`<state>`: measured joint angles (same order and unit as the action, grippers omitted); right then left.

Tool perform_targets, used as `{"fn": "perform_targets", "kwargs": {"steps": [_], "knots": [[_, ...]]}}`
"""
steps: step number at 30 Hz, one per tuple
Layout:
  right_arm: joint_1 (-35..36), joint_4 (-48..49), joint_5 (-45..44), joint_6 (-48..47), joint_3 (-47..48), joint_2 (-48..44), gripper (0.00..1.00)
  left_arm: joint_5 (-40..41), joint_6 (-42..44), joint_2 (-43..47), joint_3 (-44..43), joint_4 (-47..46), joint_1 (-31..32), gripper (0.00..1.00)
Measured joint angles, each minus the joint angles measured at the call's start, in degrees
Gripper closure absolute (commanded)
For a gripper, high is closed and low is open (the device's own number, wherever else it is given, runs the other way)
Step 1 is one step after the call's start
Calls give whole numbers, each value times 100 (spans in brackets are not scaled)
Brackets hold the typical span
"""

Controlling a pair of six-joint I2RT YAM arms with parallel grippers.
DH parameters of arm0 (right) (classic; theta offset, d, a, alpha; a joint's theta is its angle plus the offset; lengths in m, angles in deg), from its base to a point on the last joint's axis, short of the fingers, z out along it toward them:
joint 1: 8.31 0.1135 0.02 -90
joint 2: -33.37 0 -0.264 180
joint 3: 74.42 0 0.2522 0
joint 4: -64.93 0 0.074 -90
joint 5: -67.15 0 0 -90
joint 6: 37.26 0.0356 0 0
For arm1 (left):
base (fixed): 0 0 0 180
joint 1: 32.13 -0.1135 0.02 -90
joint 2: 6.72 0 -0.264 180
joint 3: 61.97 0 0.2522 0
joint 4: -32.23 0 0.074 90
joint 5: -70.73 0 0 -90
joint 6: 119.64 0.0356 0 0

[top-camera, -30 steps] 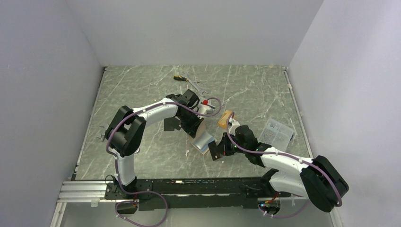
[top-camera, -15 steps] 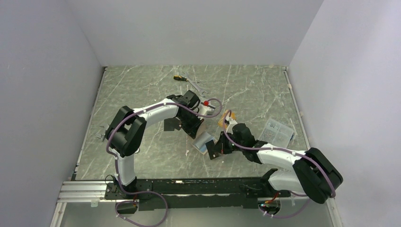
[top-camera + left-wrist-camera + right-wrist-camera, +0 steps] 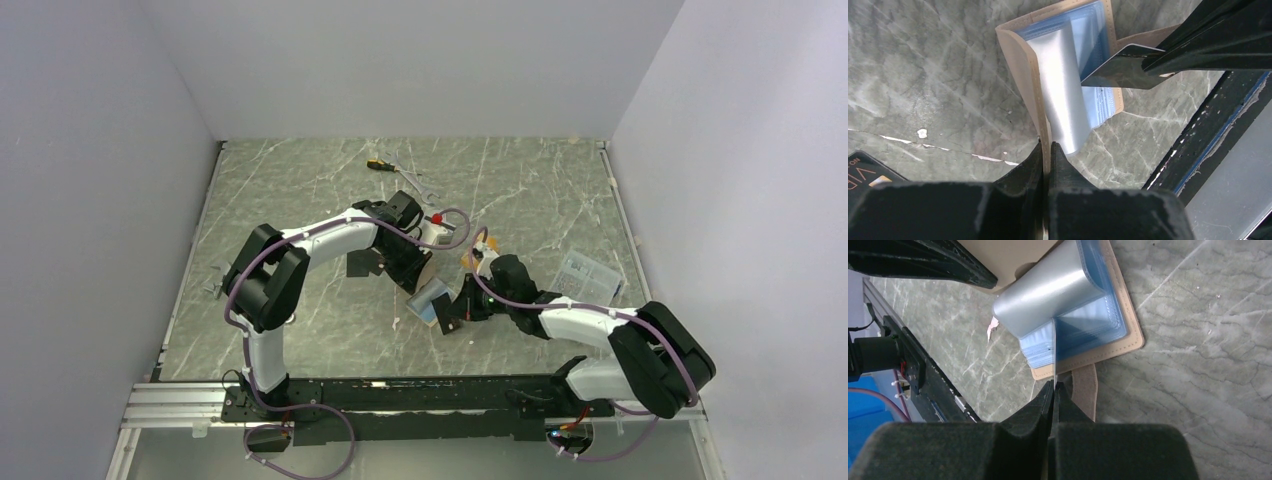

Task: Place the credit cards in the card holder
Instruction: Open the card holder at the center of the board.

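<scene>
The tan card holder (image 3: 1020, 65) lies open on the marble table, its blue plastic sleeves (image 3: 1088, 322) fanned up. My left gripper (image 3: 1047, 147) is shut on the raised tan flap and holds it upright. The right gripper (image 3: 1053, 385) is shut on a thin dark grey credit card (image 3: 1120, 70), seen edge-on in its own view. The card's front edge rests among the sleeves. A black card (image 3: 863, 167) lies on the table by the left wrist. An orange card (image 3: 470, 259) shows behind the right arm.
The holder's snap tab (image 3: 1085, 390) lies flat just right of the right fingers. A clear plastic box (image 3: 588, 280) sits at the right. A screwdriver (image 3: 380, 165) and a wrench (image 3: 418, 187) lie toward the back.
The right gripper has moved left with its card, up to the open card holder. The left gripper still holds the flap in the same place.
</scene>
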<state>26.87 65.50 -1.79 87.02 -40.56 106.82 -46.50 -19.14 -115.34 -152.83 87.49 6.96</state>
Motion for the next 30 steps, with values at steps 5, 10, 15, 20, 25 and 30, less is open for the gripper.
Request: {"fn": "perform_targets", "kwargs": {"steps": [5, 10, 15, 20, 25, 30], "knots": [[-44, 0, 39, -22, 79, 35, 100, -157, 46, 2, 13, -7, 0, 89], [-109, 74, 116, -22, 122, 133, 100, -295, 76, 2, 24, 0, -2, 75], [-170, 208, 192, -24, 122, 136, 100, -516, 83, 2, 24, 35, -13, 68], [-201, 417, 258, -22, 122, 111, 100, -922, 87, 2, 24, 92, -153, 67], [-227, 638, 426, -22, 125, 214, 100, -1156, 105, 2, 26, 125, -304, 67], [-227, 708, 540, -24, 125, 286, 100, -1329, 101, 2, 37, 118, -424, 67]]}}
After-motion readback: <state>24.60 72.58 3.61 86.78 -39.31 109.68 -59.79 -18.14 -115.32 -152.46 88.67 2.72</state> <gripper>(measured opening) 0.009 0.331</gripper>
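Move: The left fingers are shut on the edge of the card holder's raised cover; the clear page lies about 2 cm back, 3 cm right and 2 cm below. From the right hand, holding a black card, that page is some 3 cm ahead, 7 cm left and 1 cm down, the holder's blue base 2 cm ahead, 5 cm left and 2 cm down. A dark card lies roughly 6 cm ahead and 10 cm left of the left hand. Right pushes its card 3 cm up, forward and left against the page; left opens partway, backs and rises. ##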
